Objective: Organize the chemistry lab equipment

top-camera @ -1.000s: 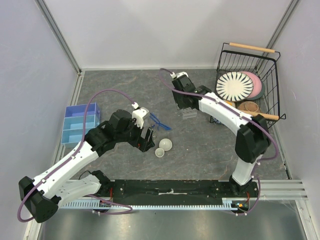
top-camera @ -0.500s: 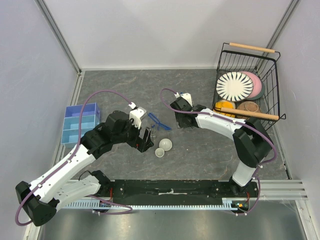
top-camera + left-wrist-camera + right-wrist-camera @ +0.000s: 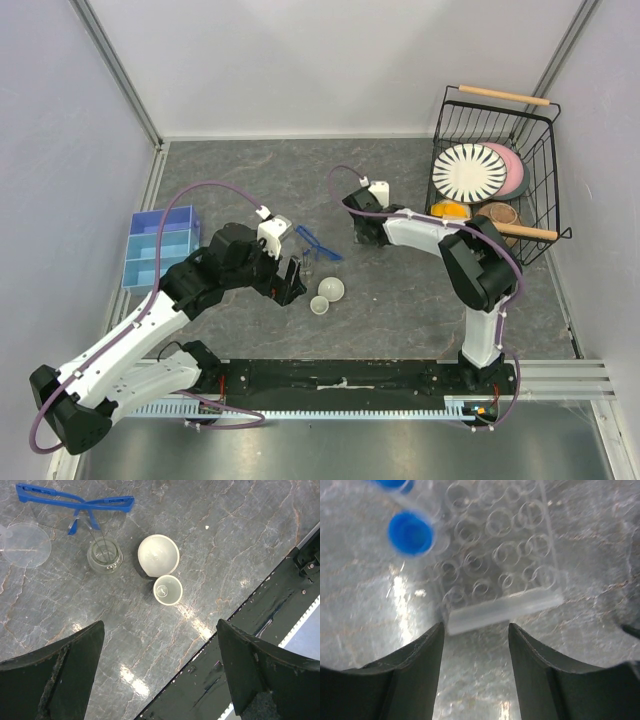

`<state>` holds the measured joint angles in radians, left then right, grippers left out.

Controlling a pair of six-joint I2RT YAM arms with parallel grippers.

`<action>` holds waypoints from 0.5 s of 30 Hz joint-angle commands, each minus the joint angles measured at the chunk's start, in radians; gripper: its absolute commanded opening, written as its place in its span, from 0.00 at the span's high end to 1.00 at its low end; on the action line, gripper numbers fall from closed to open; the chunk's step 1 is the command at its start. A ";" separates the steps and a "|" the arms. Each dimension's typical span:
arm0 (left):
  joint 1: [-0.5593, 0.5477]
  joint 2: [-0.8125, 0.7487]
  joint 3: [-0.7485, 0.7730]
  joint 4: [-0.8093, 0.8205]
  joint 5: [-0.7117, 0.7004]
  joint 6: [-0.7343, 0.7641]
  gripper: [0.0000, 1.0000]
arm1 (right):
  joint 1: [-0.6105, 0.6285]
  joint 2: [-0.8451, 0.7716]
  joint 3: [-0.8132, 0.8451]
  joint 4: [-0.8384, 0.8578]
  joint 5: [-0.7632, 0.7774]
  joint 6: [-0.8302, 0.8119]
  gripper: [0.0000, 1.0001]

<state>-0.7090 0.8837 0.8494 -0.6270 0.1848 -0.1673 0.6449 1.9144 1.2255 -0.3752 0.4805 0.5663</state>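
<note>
In the right wrist view a clear plastic tube rack [image 3: 500,555] lies on the grey table, its near edge just beyond my fingertips. A blue-capped tube [image 3: 410,532] stands left of it and another [image 3: 395,484] shows at the top edge. My right gripper [image 3: 475,650] is open and holds nothing. In the left wrist view I see blue-framed safety glasses [image 3: 75,502], a small glass beaker [image 3: 105,555] and two white round dishes [image 3: 158,555] [image 3: 167,589]. My left gripper [image 3: 160,670] hangs wide open above the table, short of the dishes [image 3: 331,289].
A black wire basket [image 3: 445,130] with plates and bowls stands at the back right. A blue compartment bin [image 3: 160,245] sits at the left. A clear round funnel [image 3: 25,545] lies beside the glasses. The black base rail [image 3: 340,380] runs along the near edge.
My right arm has folded down, bringing its gripper low over the rack, jaws slightly wider. The left arm has barely shifted.
</note>
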 commanded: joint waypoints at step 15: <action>0.000 0.011 0.002 0.019 -0.024 -0.008 0.00 | -0.129 0.216 0.293 0.006 -0.002 0.049 0.38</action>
<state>-0.7094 0.8894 0.8490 -0.6266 0.1822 -0.1673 0.5423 2.0712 1.4250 -0.3614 0.4759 0.5922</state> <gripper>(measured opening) 0.996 0.614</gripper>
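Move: The tube rack's middle lies about 6 cm straight ahead of the low right hand, roughly 1 cm below it, its near edge right at the fingertips. The blue-capped tubes stand some 6 cm ahead and 4 cm left, blue goggles about level and 12 cm left. From the left hand, the rack is about 15 cm ahead, 17 cm right and 17 cm below. The right hand, fingers part-open, pushes the rack's near edge forward about 6.5 cm, level and low over the table. ##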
